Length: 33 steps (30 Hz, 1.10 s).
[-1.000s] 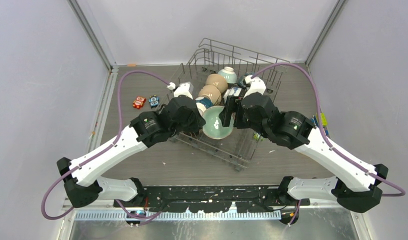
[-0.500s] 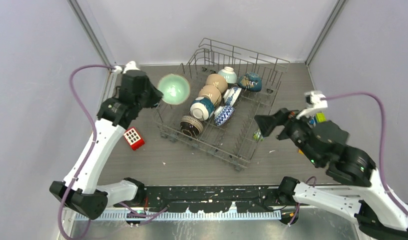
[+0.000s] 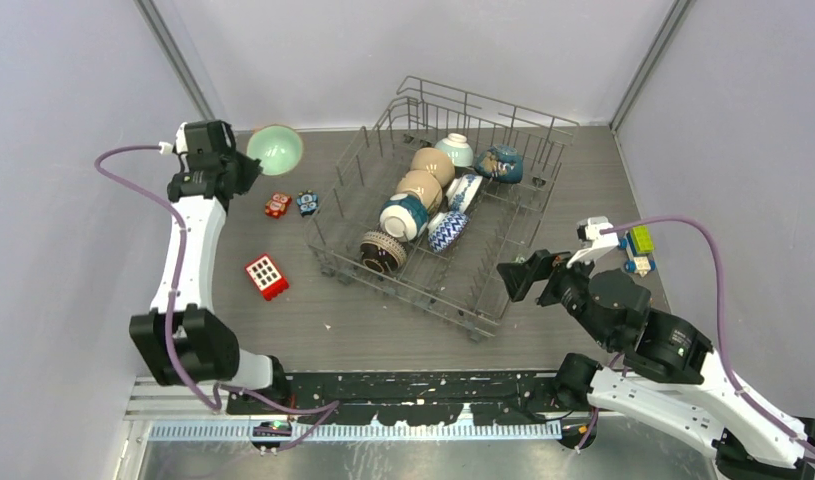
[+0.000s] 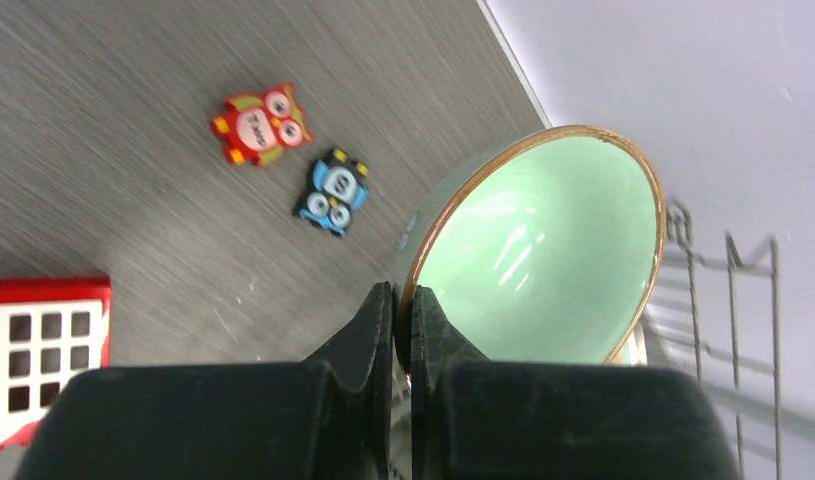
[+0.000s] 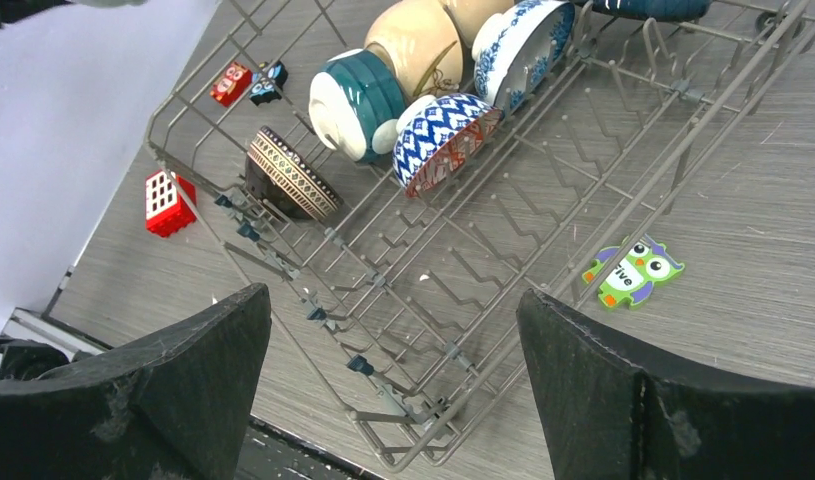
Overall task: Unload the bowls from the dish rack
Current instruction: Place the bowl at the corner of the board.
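The grey wire dish rack stands mid-table, turned at an angle. Several bowls lean in it: two tan ones, a white-teal one, a blue-white patterned one, a dark brown ribbed one and a dark blue one. My left gripper is shut on the rim of a mint green bowl, held in the air at the table's back left, outside the rack. My right gripper hangs wide open above the rack's near right corner, holding nothing.
A red block with white squares lies left of the rack. A red owl piece and a blue one lie below the held bowl. A green owl and small coloured blocks lie right of the rack.
My left arm took the mint bowl from my right gripper above the rack and swung it to the back left. My right arm pulled back to the near right and opened wide.
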Each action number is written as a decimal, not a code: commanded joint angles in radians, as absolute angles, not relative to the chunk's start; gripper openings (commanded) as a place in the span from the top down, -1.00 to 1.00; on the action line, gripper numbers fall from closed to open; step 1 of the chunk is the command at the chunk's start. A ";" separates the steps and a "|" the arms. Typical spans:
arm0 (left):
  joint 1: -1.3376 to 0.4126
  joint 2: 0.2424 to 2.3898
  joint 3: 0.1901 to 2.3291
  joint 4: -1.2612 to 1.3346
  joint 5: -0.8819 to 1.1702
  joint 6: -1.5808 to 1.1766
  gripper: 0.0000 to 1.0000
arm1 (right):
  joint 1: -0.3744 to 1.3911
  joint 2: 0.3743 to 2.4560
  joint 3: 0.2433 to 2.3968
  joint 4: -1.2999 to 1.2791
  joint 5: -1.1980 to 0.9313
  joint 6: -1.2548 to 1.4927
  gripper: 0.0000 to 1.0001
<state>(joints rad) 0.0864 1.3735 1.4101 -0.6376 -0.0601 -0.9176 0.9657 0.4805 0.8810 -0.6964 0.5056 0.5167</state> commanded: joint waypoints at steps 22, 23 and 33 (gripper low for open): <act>0.198 1.964 1.716 -0.380 -0.130 -1.059 0.99 | 0.968 0.396 0.854 -0.544 0.617 0.455 -0.89; 0.197 1.974 1.713 -0.361 -0.130 -1.063 0.99 | 0.968 0.396 0.853 -0.541 0.626 0.453 -0.89; 0.195 2.084 1.741 -0.330 -0.127 -1.095 0.99 | 0.967 0.421 0.862 -0.529 0.679 0.439 -0.89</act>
<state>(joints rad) 0.1913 2.0876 1.6863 -0.4381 -0.1215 -1.0641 0.9657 0.4015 0.8238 -0.5877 0.6300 0.4576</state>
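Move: The bowl is already in my left hand, pinched at its rim. Its spot near the board's far-left corner lies about 17 cm ahead, 4 cm to the left and 23 cm below. Near that spot, the red owl toy is some 9 cm ahead of my left hand and 8 cm left; the blue owl toy is about 9 cm ahead and 1 cm left, both 24 cm below. From my idle right hand the spot is roughly 36 cm ahead and 46 cm left. Down and outward with my left hand: it sinks about 18 cm while reaching some 14 cm forward and 8 cm left, carrying the bowl past the owl toys towards the far-left corner. My fingers keep their pinch on the rim, tip a further 12 degrees or so downward and swing a little counter-clockwise. The leftward part fades early; the descent is still going on at the end. ##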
